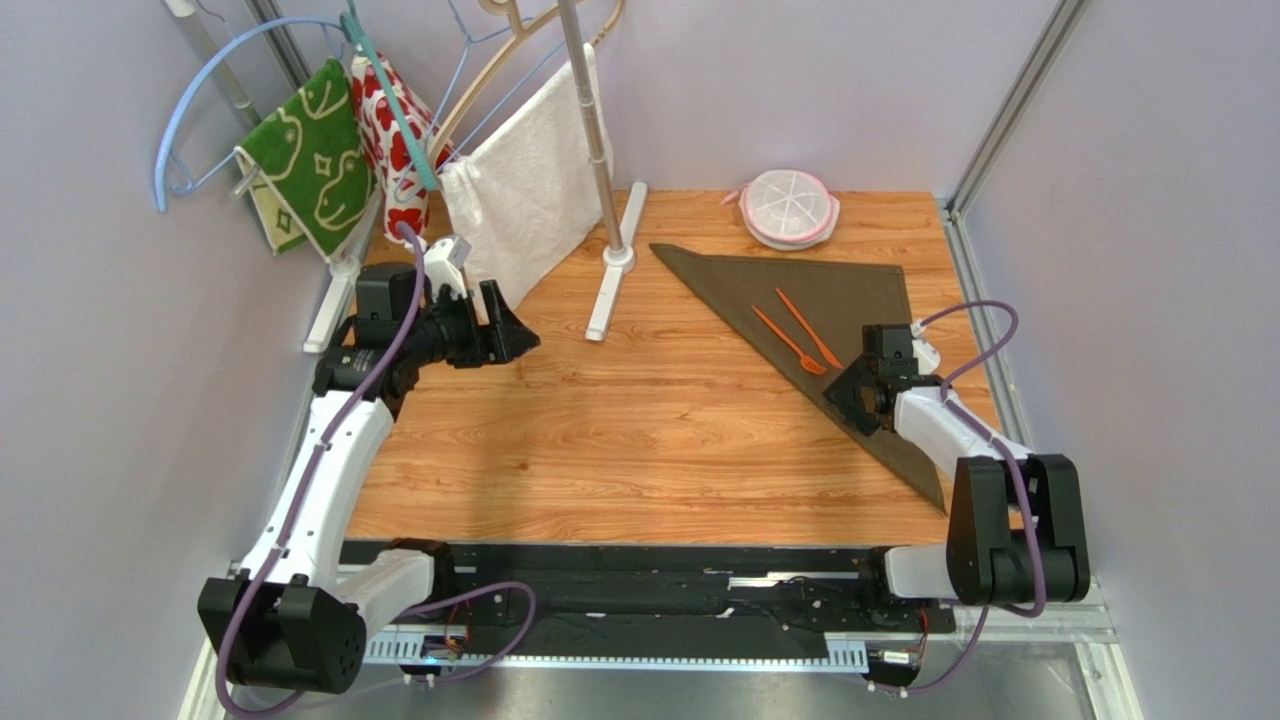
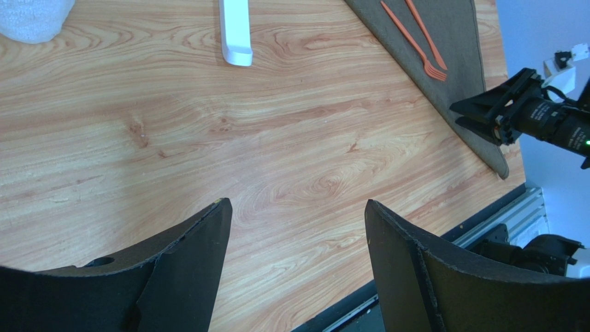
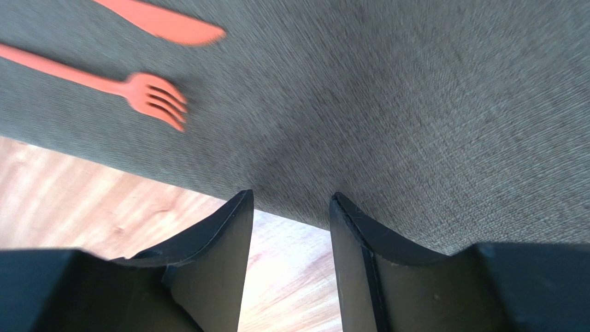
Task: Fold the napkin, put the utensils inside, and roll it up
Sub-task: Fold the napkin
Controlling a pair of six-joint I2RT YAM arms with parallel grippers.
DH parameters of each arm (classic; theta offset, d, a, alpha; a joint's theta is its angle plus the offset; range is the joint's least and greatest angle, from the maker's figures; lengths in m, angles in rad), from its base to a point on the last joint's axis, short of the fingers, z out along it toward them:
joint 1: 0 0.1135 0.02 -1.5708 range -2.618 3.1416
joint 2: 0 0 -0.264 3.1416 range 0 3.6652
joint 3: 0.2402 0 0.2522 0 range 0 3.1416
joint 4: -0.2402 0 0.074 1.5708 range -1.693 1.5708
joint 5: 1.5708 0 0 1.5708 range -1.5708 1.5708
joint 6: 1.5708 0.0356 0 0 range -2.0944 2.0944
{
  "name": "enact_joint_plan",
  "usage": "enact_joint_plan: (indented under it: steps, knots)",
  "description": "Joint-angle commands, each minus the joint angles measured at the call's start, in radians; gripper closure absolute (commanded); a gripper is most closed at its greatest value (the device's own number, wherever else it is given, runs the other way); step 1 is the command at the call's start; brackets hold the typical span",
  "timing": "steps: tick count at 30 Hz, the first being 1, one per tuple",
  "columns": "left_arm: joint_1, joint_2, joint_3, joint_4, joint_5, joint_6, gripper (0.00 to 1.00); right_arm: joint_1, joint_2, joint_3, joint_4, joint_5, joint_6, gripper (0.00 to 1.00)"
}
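Observation:
The dark brown napkin (image 1: 842, 293) lies folded into a triangle on the right part of the table, its long edge running diagonally. Two orange utensils rest on it side by side: a fork (image 1: 789, 341) and a knife (image 1: 809, 327). My right gripper (image 1: 845, 402) hovers open over the napkin's diagonal edge, just below the fork's tines, with nothing between its fingers. In the right wrist view the fork (image 3: 138, 90) and knife (image 3: 166, 24) lie up and left of the gripper (image 3: 291, 200). My left gripper (image 1: 526, 338) is open above bare wood at the left, far from the napkin (image 2: 460, 83).
A white rack stands at the back, its foot (image 1: 616, 270) on the table, carrying a white towel (image 1: 526, 180), a green patterned cloth (image 1: 316, 150) and a red patterned cloth (image 1: 394, 135). A round pink-rimmed container (image 1: 789, 206) sits behind the napkin.

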Motion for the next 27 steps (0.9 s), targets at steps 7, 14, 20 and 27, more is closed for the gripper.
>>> enact_joint_plan:
  steps: [7, 14, 20, 27]
  knots:
    - [0.007, -0.031, -0.005, 0.038, 0.030, -0.005, 0.21, 0.061, 0.016, -0.065, 0.042, -0.065, 0.042, 0.52]
    - [0.007, -0.037, -0.005, 0.039, 0.027, -0.005, 0.21, 0.182, -0.004, -0.104, 0.066, -0.040, 0.163, 0.52]
    - [0.007, -0.040, -0.005, 0.041, 0.035, -0.005, 0.21, 0.359, 0.036, -0.087, 0.103, 0.021, 0.292, 0.52]
    - [0.007, -0.041, -0.005, 0.041, 0.035, -0.005, 0.21, 0.491, 0.169, -0.015, 0.143, 0.058, 0.372, 0.53]
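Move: The folded napkin lies right under the right hand: its middle is about 10 cm ahead, 2 cm to the left and some 3 cm down, while the fingers hover near its long folded edge. On it lie the fork, middle about 10 cm ahead and 9 cm left of the hand, and the knife, about 12 cm ahead and 6 cm left. From the idle left hand, the napkin's middle is roughly 48 cm to the right, 10 cm ahead and 23 cm lower. The right hand first sinks about 1 cm to press its half-open fingertips down on the near part of the napkin by the folded edge, then sweeps left at that height, gathering speed, for some 14 cm and dragging the cloth along. On the way it eases back only a little and turns about 10 degrees counter-clockwise, its left side rising slightly, with the finger gap unchanged and no pinch taken. ##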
